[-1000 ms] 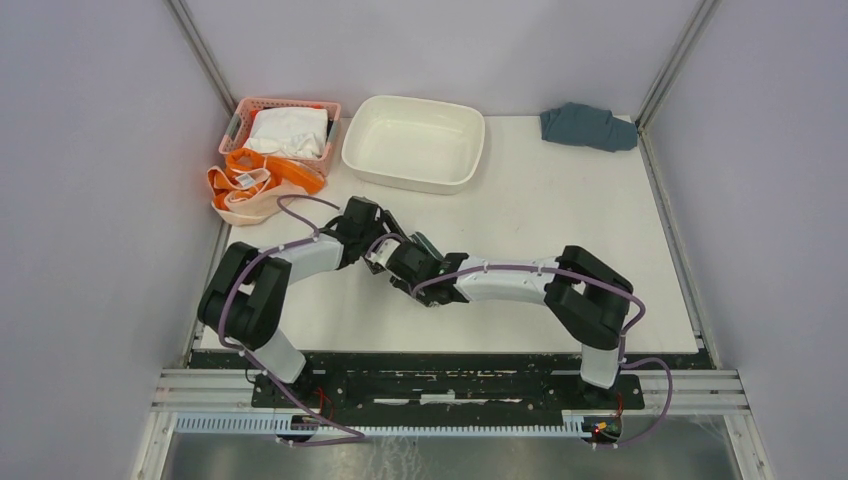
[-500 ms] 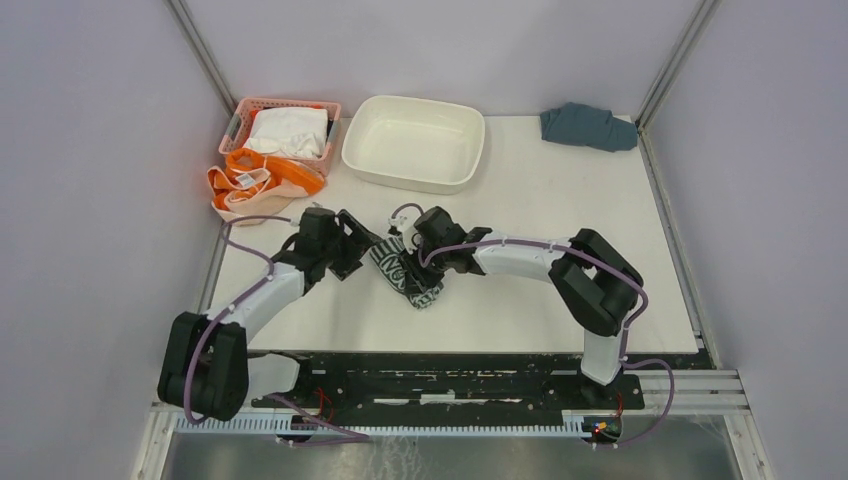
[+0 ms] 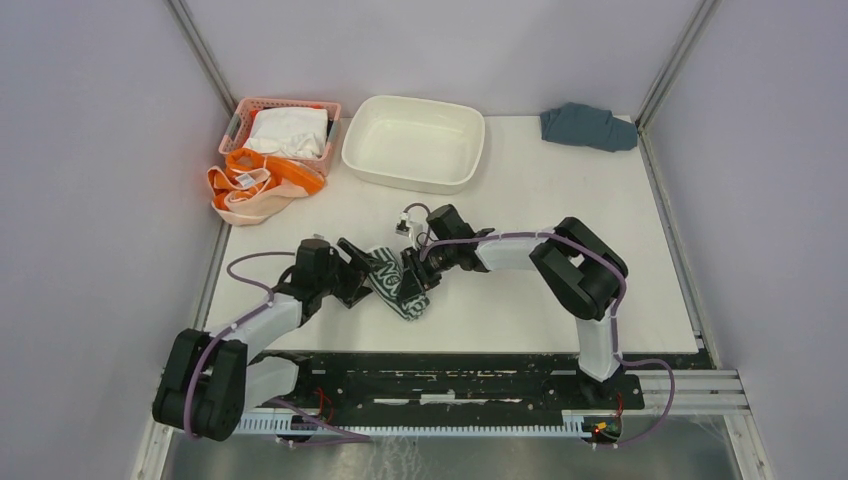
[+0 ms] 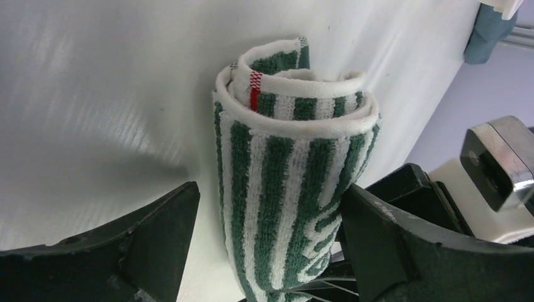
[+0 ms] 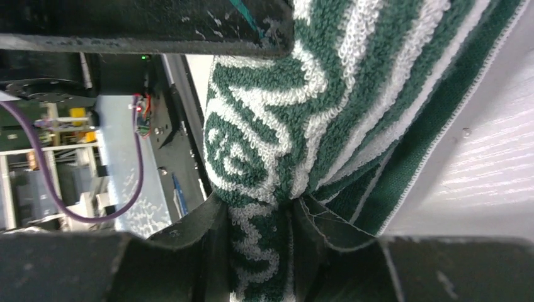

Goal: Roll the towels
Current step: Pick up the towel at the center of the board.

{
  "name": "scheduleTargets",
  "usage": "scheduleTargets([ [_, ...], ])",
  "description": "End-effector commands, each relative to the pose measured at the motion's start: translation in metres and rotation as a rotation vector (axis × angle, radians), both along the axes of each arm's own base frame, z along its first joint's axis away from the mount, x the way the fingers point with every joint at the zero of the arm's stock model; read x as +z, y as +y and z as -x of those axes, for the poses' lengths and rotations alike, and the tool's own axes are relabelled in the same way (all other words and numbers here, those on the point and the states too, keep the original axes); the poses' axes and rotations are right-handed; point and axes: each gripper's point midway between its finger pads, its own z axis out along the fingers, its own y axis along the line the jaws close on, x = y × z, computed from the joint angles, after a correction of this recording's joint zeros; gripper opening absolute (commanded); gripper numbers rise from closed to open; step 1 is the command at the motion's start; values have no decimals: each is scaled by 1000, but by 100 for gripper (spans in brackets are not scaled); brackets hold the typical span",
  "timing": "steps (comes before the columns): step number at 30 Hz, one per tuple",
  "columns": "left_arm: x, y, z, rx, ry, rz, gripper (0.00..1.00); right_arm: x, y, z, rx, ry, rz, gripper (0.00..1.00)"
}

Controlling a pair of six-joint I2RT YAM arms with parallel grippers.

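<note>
The dark green-and-white striped towel (image 3: 396, 284) lies rolled on the white table, near the middle front. In the left wrist view the roll (image 4: 289, 157) stands between my left gripper's (image 4: 271, 251) open fingers. The right finger (image 4: 384, 239) touches it and the left finger (image 4: 157, 239) is apart from it. My left gripper (image 3: 366, 272) is at the roll's left end. My right gripper (image 3: 418, 272) is at its right side, shut on a fold of the towel (image 5: 264, 258). The orange towel (image 3: 255, 186) lies crumpled at the back left.
A pink basket (image 3: 240, 118) with a white cloth (image 3: 288, 130) stands at the back left, touching the orange towel. A white tub (image 3: 415, 142) stands at the back middle. A blue-grey cloth (image 3: 588, 127) lies at the back right corner.
My left arm has drawn back to the left and now sits at the roll's left end. My right gripper has moved to its right side. The roll now shows and lies slightly nearer.
</note>
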Motion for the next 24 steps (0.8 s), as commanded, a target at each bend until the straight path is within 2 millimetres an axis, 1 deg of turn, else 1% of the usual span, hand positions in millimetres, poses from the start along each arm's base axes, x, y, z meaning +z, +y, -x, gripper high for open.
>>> scheduleTargets([
  [1, 4, -19, 2, -38, -15, 102, 89, -62, -30, 40, -29, 248, 172, 27],
  [4, -3, -26, 6, -54, -1, 117, 88, -64, -28, 37, -48, 278, 167, 27],
  [10, -13, -34, 13, -80, 12, 115, 88, -74, -28, 33, -82, 341, 177, 26],
  [14, -30, -33, 19, -86, 50, 83, 86, -77, -27, 30, -105, 364, 170, 26],
  [17, -42, -32, 24, -78, 76, 79, 81, -76, -25, 27, -124, 380, 160, 26],
  [20, -52, -30, 28, -70, 107, 55, 73, -73, -23, 22, -139, 379, 149, 27],
  [22, -57, -28, 30, -61, 134, 37, 66, -70, -23, 20, -146, 365, 151, 31],
  [24, -59, -24, 29, -52, 154, -1, 59, -62, -23, 16, -149, 328, 149, 35],
])
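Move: The rolled striped towel's middle lies about 5 cm to the right of the open left hand, 1 cm back and some 2 cm lower. It is already gripped by the right hand, with its middle 2 cm left of that hand, 1 cm ahead and 1 cm lower. From the left hand, the orange cloth pile lies 19 cm ahead and 23 cm left, the white basin 28 cm ahead and 9 cm right; the pile sits 3 cm lower, the basin about 1 cm. Bring the left gripper about 3.5 cm right and nearly 2 cm down, so its open fingers straddle the towel roll, then start closing them, roughly a quarter of the opening, until the pads come against its sides. Keep the right gripper's pinch on the roll in place, rolling that wrist some 15 to 20 degrees so its forward side tips down. ##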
